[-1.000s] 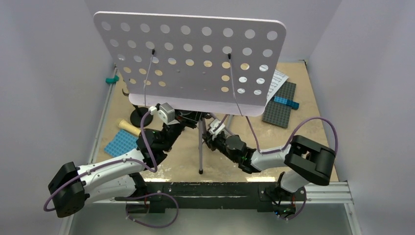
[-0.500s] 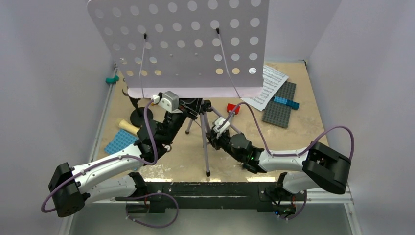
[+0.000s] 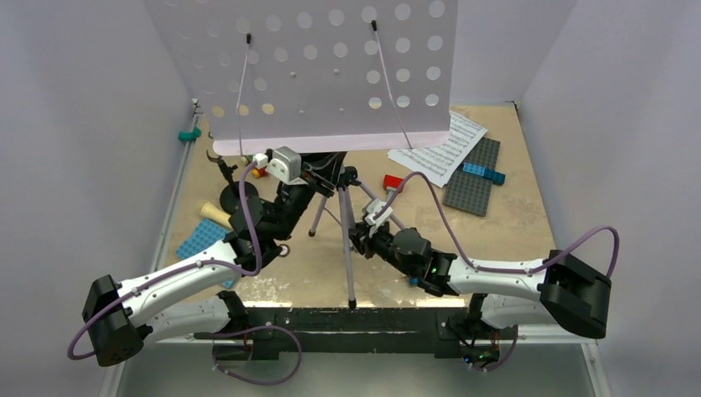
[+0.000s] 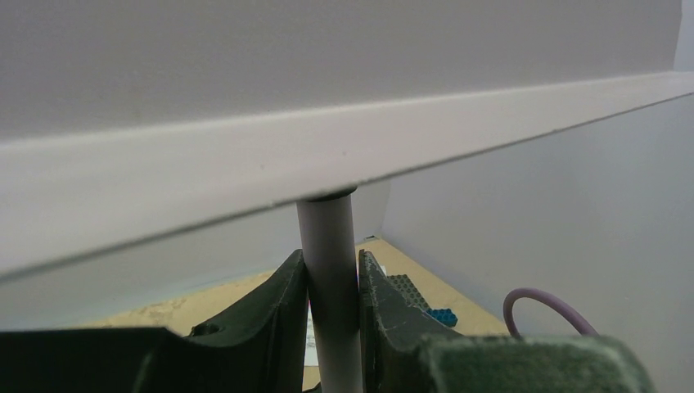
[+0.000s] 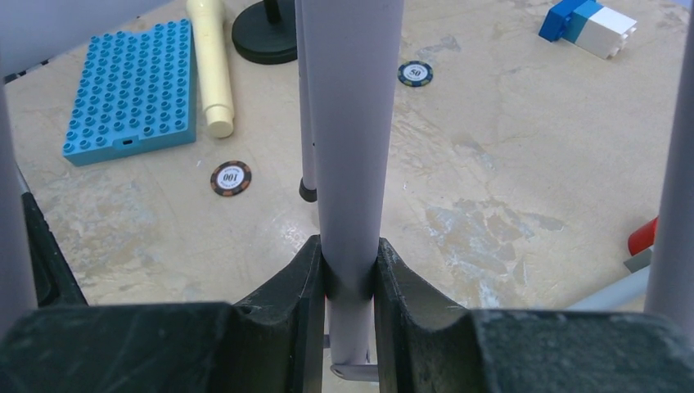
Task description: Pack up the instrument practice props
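Observation:
The lilac perforated music stand (image 3: 331, 66) is upright, its desk high in the top view and its thin tripod legs (image 3: 350, 273) spread below. My left gripper (image 3: 328, 178) is shut on the stand's pole (image 4: 326, 237) just under the desk's ledge. My right gripper (image 3: 361, 240) is shut on the same pole (image 5: 352, 123) lower down. The left gripper (image 4: 331, 282) and right gripper (image 5: 350, 266) each show the tube pinched between both fingers. White sheet-music pages (image 3: 442, 149) lie at the back right. The cream microphone (image 5: 211, 65) lies beside the black round-base mic stand (image 5: 263, 37).
A blue studded baseplate (image 5: 131, 90) lies left of the microphone. A grey baseplate (image 3: 473, 186) carrying a blue brick (image 3: 484, 171) sits at the right, with a red-headed toy hammer near the tripod. Two poker chips (image 5: 231, 177) lie on the table. Walls enclose three sides.
The stand has risen a little, uncovering more of the sheet music. Both arms followed the pole; the right arm stretched out low.

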{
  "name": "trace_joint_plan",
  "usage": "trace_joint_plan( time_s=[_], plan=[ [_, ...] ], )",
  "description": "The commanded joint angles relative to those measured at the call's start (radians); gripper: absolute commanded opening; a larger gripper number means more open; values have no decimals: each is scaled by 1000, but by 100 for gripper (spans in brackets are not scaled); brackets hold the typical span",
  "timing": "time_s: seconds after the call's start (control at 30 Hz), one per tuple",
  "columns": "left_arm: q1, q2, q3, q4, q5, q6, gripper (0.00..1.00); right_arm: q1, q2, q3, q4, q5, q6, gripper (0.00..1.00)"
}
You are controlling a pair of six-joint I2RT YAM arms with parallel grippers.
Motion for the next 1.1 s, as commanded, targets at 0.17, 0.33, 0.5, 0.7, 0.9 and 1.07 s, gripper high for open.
trace_joint_plan(
  time_s=[0.17, 0.33, 0.5, 0.7, 0.9, 1.07],
  plan=[
    [7, -36, 71, -176, 69, 24, 0, 30, -237, 175, -54, -127, 84, 0],
    [7, -39, 30, -202, 67, -26, 0, 31, -276, 177, -168, -206, 167, 0],
    [7, -3, 15, -236, 64, -40, 0, 31, -281, 164, -221, -241, 239, 0],
    [7, 54, -20, -202, 59, -77, 0, 32, -298, 140, -273, -260, 322, 0],
    [7, 105, -11, -184, 61, -113, 0, 32, -319, 194, -359, -279, 362, 0],
    [7, 125, -8, -171, 30, -117, 0, 31, -331, 213, -366, -283, 388, 0]
  ],
)
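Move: Under its tray, the music stand is held upright-leaning: the tray's middle is some 17 cm above the left hand and 3 cm out, the leg hub about 12 cm below, 2 cm out and 2 cm right. The red-headed hammer lies 18 cm out, 14 cm right, 40 cm below. From the right hand, the table's front edge is straight back 11 cm and 17 cm below, the hub 8 cm out, 1 cm left, 12 cm up, and a poker chip 4 cm out, 19 cm left, 17 cm below. Tipping the stand between them, both hands keep their grips on its centre pole. The right hand, low between the legs, draws the pole's foot back about 9 cm towards the table's front edge, sinking late and tilting fingers-down some 30 degrees. The left, under the tray, waits briefly, then lowers the top, easing forward and right and tipping down less. ##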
